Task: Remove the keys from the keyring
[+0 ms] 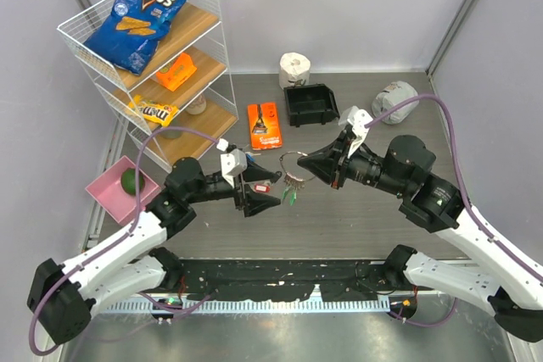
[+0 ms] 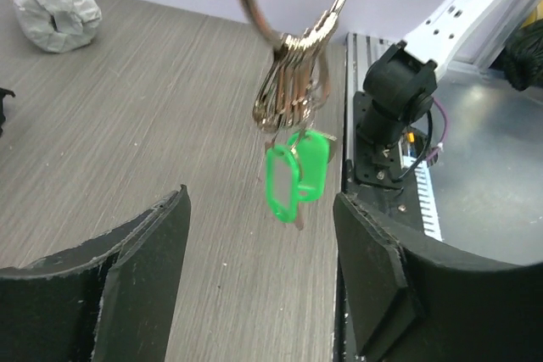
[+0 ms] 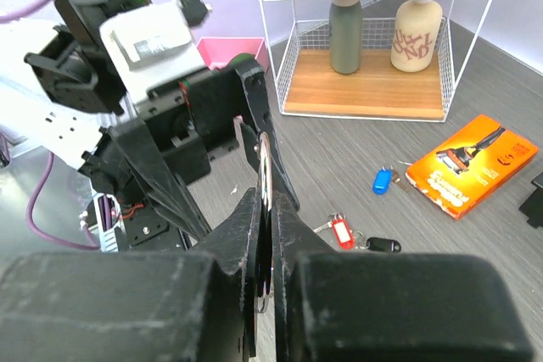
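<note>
My right gripper (image 1: 310, 164) (image 3: 265, 209) is shut on the keyring (image 1: 293, 161) (image 3: 264, 154), a thin silver wire ring held above the table and seen edge-on between its fingers. Several silver keys (image 2: 288, 82) hang from the keyring (image 2: 252, 8), with two green tags (image 2: 297, 171) (image 1: 290, 197) at the bottom. My left gripper (image 1: 265, 190) (image 2: 263, 243) is open just left of the hanging bunch, touching nothing. Three loose keys lie on the table: one blue-tagged (image 3: 383, 181), one red-tagged (image 3: 342, 232) and one black-headed (image 3: 384, 244).
An orange razor packet (image 1: 265, 125) lies behind the keys. A white wire shelf (image 1: 81, 44) with snacks and bottles stands at the back left, with a pink bin (image 1: 106, 186) in front of it. A black bin (image 1: 310, 104), a paper roll (image 1: 294, 68) and a crumpled grey ball (image 1: 394, 100) sit at the back.
</note>
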Available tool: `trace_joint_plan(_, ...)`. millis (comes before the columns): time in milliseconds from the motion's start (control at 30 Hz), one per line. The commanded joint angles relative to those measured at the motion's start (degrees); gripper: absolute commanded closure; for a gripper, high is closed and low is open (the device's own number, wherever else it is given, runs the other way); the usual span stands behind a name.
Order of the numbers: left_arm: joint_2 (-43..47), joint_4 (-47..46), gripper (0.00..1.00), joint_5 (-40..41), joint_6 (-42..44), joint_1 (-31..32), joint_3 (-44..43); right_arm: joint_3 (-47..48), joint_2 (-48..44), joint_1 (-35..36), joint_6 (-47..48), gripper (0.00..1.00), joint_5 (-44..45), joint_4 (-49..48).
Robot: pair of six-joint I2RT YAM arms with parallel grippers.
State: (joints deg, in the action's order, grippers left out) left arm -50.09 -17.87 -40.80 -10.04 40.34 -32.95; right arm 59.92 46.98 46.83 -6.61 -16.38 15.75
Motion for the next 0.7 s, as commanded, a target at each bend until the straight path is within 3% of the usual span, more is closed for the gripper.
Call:
trace_joint_plan(0, -3.87, -11.56, 0.30, 0.63, 0.99, 0.88, 0.87, 3.62, 1.09, 0.11, -1.91, 0.95, 1.26, -3.97)
trace_joint_plan(200, -11.17, -15.88, 0.39, -2.00, 0.11, 1.76, -2.29, 4.85, 2.67, 0.11, -2.44, 0.95, 0.91, -4.58)
trace_joint_plan(433, -14.60, -17.02, 0.58, -2.18, 0.02, 2.11, -4.40, 4.68, 3.38, 0.11, -1.83, 0.95, 0.91, -4.67)
trace_joint_plan(600, -14.52, -14.49, 0.97, -2.27, 1.60, 2.11, -4.93, 4.33, 3.56, 0.11, -1.65, 0.95, 1.18, -4.59)
trace_joint_plan(667, -13.99, -12.20, 1.00, -1.57, 2.74, 2.11, -5.11, 4.07, 3.12, 0.11, -1.30, 0.95, 1.97, -4.50)
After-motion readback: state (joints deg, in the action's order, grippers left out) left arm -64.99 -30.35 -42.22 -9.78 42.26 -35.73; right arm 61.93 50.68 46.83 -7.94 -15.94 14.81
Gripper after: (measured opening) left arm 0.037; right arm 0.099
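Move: The keys with the green tags hang from the keyring that the right hand holds. They are about 5 cm to the left hand's right, level with it fore and aft and some 2 cm below; from the right hand they lie roughly 12 cm down, 2 cm back and 1 cm left. The keyring's middle is about 6 cm right of the left hand, 1 cm ahead and 5 cm higher. The loose red-tagged key lies on the table some 11 cm ahead of the left hand, 5 cm left and 18 cm below. With its fingers pointing right and standing open around the line to the green tags, the left hand reaches about 4 cm to the right and 2 cm forward, dipping some 3 cm on the way and coming back up by half of that, while the fingers shut at the small rings and the top of the green-tagged keys. The right hand keeps its pinch on the big keyring and brings it roughly 1 cm left and 1 cm forward to meet the left hand, then holds it there. ##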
